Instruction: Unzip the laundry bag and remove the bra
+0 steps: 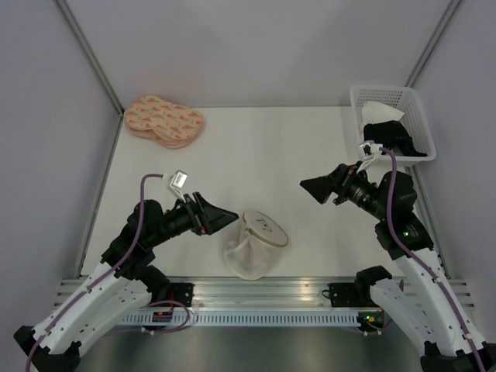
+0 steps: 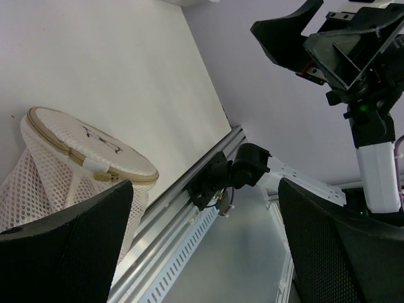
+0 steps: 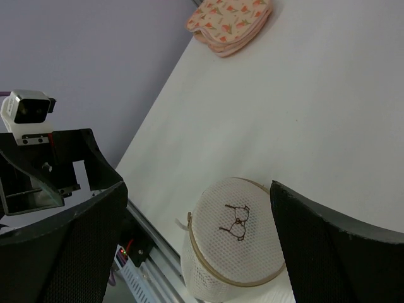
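Note:
The laundry bag (image 1: 256, 244), a white mesh drum with a cream round face bearing a dark line drawing, stands near the table's front edge. It also shows in the left wrist view (image 2: 82, 148) and the right wrist view (image 3: 237, 233). Its zip runs round the top rim and looks closed, with the pull (image 2: 98, 168) on the left side. The bra is not in view. My left gripper (image 1: 226, 217) is open and empty, just left of the bag. My right gripper (image 1: 313, 188) is open and empty, above the table to the bag's upper right.
Peach oval pads (image 1: 164, 120) with a pink pattern lie at the back left. A white lattice basket (image 1: 418, 116) at the back right holds a black garment (image 1: 391, 138) and a white cloth. The metal rail (image 1: 256, 291) runs along the front edge.

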Robot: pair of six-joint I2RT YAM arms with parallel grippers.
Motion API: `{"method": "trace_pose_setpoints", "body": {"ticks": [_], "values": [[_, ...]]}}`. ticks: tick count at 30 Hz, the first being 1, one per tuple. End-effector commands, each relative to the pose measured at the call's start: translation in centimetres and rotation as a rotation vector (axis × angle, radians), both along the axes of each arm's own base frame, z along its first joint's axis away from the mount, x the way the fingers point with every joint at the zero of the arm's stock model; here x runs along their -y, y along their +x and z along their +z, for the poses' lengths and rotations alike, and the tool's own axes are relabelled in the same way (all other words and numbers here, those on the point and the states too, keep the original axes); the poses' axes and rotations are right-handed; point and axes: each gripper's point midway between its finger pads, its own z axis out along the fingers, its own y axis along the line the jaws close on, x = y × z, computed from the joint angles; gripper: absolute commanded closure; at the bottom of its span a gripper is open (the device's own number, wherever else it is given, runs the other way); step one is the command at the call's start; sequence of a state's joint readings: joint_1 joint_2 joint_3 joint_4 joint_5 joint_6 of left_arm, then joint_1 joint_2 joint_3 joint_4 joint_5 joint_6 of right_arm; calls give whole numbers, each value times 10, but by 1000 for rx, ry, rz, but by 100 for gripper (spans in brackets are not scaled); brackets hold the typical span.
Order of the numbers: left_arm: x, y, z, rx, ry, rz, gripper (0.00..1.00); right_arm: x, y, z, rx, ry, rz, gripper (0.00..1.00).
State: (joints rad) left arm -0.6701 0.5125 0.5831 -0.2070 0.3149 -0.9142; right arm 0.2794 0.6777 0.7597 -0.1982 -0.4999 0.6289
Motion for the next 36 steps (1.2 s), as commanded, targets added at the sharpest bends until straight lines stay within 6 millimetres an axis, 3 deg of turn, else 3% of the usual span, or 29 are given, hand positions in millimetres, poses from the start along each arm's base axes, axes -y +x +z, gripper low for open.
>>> {"method": "trace_pose_setpoints", "body": {"ticks": [1, 8, 14, 18, 25, 32, 33, 35, 36], "values": [[5, 5, -4, -53, -14, 8, 0, 0, -3, -3, -26, 12, -5, 2], [17, 16, -54, -189, 81, 0, 1, 6, -1, -17, -101, 66, -69, 2], [34, 26, -64, -261, 45, -17, 0, 1, -6, -32, -156, 72, -40, 2], [37, 33, -97, -418, 114, 25, 0, 3, -9, -37, -166, 51, -41, 2], [47, 48, -119, -556, 106, 84, 0, 12, -12, -28, -126, 13, -78, 2], [55, 70, -123, -614, 87, 158, 2, 16, -17, -23, -105, -6, -89, 2], [57, 74, -120, -599, 68, 158, 5, 16, -17, -23, -104, -6, -89, 2], [60, 78, -126, -619, 65, 163, 21, 17, -18, -24, -102, -8, -90, 2], [63, 81, -122, -600, 46, 156, 38, 17, -18, -25, -108, -12, -89, 2]]}}
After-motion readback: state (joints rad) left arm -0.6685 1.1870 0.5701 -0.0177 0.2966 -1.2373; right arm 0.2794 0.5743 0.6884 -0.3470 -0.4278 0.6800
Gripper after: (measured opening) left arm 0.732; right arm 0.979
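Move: The laundry bag's zip end, at the left edge of its round lid, lies about 6 cm ahead of the left hand, 6 cm to its right and 16 cm below. The lid's middle is roughly 7 cm right of the zip end and 2 cm nearer the base; the slumped mesh body's middle lies some 11 cm back from the zip end and 2 cm right of it. From the right hand, the zip end is around 16 cm left, 3 cm back and 19 cm down. The bag's zip end is what the left hand comes down to: open and sinking about 15 cm while edging forward and right, its fingers tipping down as the wrist turns nearly 40 degrees. With the drop finished, it slides a little farther forward-right, and only then do the fingers start to close around the zip end, still well apart. The right hand, open, sinks about 4 cm and eases slightly back and right. ##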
